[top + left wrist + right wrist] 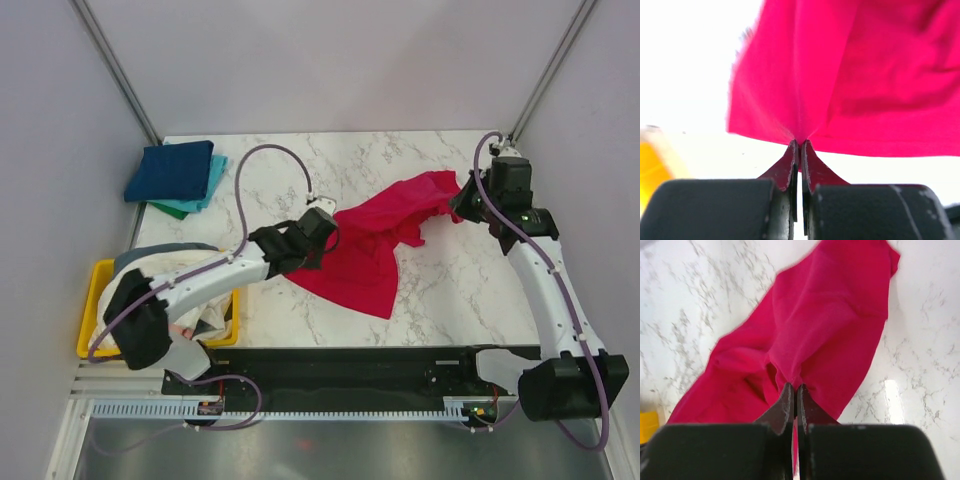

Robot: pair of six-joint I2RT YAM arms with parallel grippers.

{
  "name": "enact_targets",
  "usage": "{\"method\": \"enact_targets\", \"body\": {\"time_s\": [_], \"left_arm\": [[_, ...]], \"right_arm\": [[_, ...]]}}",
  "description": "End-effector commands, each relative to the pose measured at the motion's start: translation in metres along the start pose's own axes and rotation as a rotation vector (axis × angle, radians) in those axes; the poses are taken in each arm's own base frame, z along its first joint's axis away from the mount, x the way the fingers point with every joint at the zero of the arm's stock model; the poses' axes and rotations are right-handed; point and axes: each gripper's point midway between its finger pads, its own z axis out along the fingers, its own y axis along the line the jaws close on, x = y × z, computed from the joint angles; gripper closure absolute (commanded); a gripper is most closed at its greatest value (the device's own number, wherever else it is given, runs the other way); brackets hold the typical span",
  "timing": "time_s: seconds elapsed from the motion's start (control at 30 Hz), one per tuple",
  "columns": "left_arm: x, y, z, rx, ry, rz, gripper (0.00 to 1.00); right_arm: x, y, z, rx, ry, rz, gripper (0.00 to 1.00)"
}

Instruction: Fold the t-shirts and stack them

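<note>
A red t-shirt (375,240) hangs stretched between my two grippers over the middle of the marble table (450,290), its lower part draping down to the table top. My left gripper (325,228) is shut on the shirt's left edge; in the left wrist view the gripper (800,142) pinches the cloth (855,75). My right gripper (462,200) is shut on the shirt's right end; in the right wrist view the gripper (794,387) pinches the cloth (830,320). A stack of folded shirts, dark blue on teal and green (175,175), lies at the far left.
A yellow bin (95,300) with several unfolded shirts (190,300) stands at the near left, partly under my left arm. Grey walls close in the table on three sides.
</note>
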Motion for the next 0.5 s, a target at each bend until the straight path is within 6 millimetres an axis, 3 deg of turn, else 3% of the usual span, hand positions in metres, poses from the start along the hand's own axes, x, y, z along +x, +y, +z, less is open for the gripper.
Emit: {"method": "enact_targets", "body": {"time_s": [0.0, 0.07, 0.1, 0.13, 0.23, 0.27, 0.33, 0.37, 0.47], "left_arm": [[-0.076, 0.015, -0.085, 0.049, -0.247, 0.005, 0.98], [-0.102, 0.023, -0.124, 0.065, -0.341, 0.012, 0.98], [-0.109, 0.032, -0.148, 0.074, -0.386, 0.005, 0.98], [-0.121, 0.037, -0.17, 0.083, -0.437, 0.017, 0.98], [-0.138, 0.053, -0.226, 0.129, -0.569, 0.036, 0.98], [-0.14, 0.056, -0.24, 0.148, -0.602, 0.046, 0.98], [-0.146, 0.06, -0.276, 0.209, -0.69, 0.086, 0.98], [-0.147, 0.061, -0.289, 0.232, -0.721, 0.1, 0.98], [-0.149, 0.065, -0.335, 0.318, -0.832, 0.132, 0.98]], "right_arm": [[-0.068, 0.03, -0.067, -0.066, -0.237, 0.006, 1.0], [-0.079, 0.031, -0.091, -0.055, -0.289, 0.007, 1.0], [-0.092, 0.037, -0.117, -0.078, -0.355, -0.002, 1.0], [-0.097, 0.031, -0.129, -0.043, -0.392, 0.004, 1.0], [-0.113, 0.032, -0.185, -0.049, -0.534, 0.001, 1.0], [-0.119, 0.031, -0.214, -0.049, -0.614, 0.006, 1.0], [-0.123, 0.03, -0.245, -0.051, -0.691, -0.006, 1.0], [-0.125, 0.032, -0.275, -0.071, -0.766, -0.01, 1.0], [-0.124, 0.035, -0.329, -0.116, -0.887, -0.048, 1.0]]}}
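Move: Both hands already pinch the red t-shirt: its middle lies about 7 cm ahead, 11 cm right and 8 cm below the left hand, and some 17 cm left, 1 cm back and 18 cm below the right. From the left hand, the yellow bin is roughly 31 cm left and 6 cm back, the folded stack 36 cm left and 30 cm ahead, both about 8 cm lower. Still pinching the t-shirt, both hands sweep up about 30 cm, fingers tilting upward, the right also drawing back. ##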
